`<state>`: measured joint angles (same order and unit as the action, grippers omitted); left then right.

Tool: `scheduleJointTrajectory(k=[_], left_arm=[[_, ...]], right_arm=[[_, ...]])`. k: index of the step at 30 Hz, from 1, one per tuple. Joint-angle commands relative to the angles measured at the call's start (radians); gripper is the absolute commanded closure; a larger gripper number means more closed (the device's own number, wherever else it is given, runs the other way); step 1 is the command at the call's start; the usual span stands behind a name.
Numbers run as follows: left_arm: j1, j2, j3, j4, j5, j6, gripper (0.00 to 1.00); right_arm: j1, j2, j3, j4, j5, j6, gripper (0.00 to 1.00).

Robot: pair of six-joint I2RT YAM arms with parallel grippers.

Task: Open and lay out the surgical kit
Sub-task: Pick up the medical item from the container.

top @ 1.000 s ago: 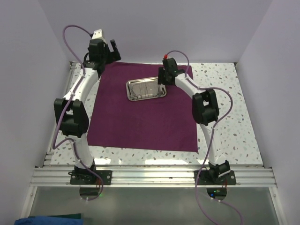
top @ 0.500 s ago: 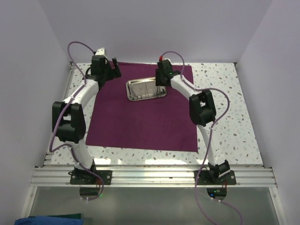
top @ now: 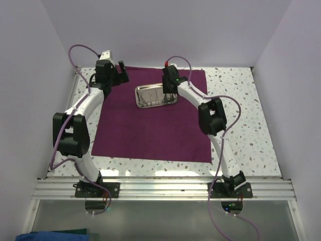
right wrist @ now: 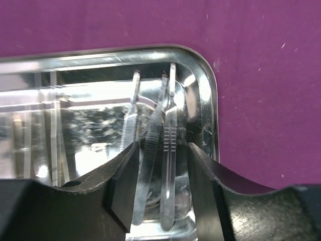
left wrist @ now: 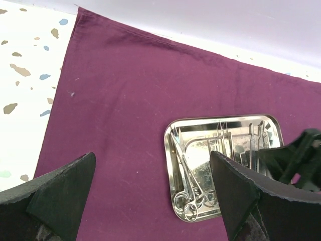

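The dark purple cloth lies spread flat on the table. On its far middle stands the small steel tray, its rim also showing in the left wrist view, with ring-handled scissors along its left side. My right gripper reaches down into the tray's right end. Its jaws stand on either side of two thin ribbed silver handles, with small gaps left. My left gripper hangs wide open above the cloth's far left part, left of the tray, holding nothing.
Speckled white tabletop surrounds the cloth on the left, right and near sides. Walls close in the back and both sides. An aluminium rail with the arm bases runs along the near edge. The right arm's black gripper shows at the tray's right end.
My right gripper has moved only slightly at the tray's right end, its jaws narrowing around the handles. The left gripper has shifted slightly over the cloth's far left corner, still wide open.
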<state>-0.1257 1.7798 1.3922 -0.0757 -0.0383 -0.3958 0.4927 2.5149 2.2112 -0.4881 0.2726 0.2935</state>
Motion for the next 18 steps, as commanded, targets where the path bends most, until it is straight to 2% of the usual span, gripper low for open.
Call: scheduleJointTrajectory(k=[1,8,14,15,18], left_arm=[[0.005,-0.03,-0.01,0.054,0.011,0.026,0.0],[0.005,-0.017,-0.009,0.054,0.008,0.025,0.0],[0.006,-0.016,-0.009,0.056,0.002,0.023,0.0],[0.008,-0.016,-0.009,0.057,0.002,0.023,0.0],[0.009,-0.013,-0.007,0.057,0.003,0.023,0.0]], right_arm=[[0.001,0.039,0.038,-0.026,0.042,-0.022,0.54],[0.001,0.117,0.103,-0.073,0.033,-0.019,0.62],[0.004,0.165,0.162,-0.125,0.02,-0.016,0.82],[0.003,0.17,0.166,-0.132,0.02,-0.017,0.89],[0.003,0.18,0.166,-0.145,0.027,-0.022,0.94]])
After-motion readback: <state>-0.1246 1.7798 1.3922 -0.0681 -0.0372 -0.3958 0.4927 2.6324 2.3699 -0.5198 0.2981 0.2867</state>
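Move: The two thin metal handles, lying almost together, are between the right hand's half-open fingers, directly below the hand point by about 2 cm. A third handle lies some 2 cm to their left and the tweezers about 7 cm left, both level with them fore and aft; the tray's right rim is roughly 3 cm to the right. From the left hand, the two handles lie some 5 cm ahead, 24 cm right and 15 cm below. The right hand sinks and slides about 2 cm forward while its fingers close, pinching the thin metal handles. ##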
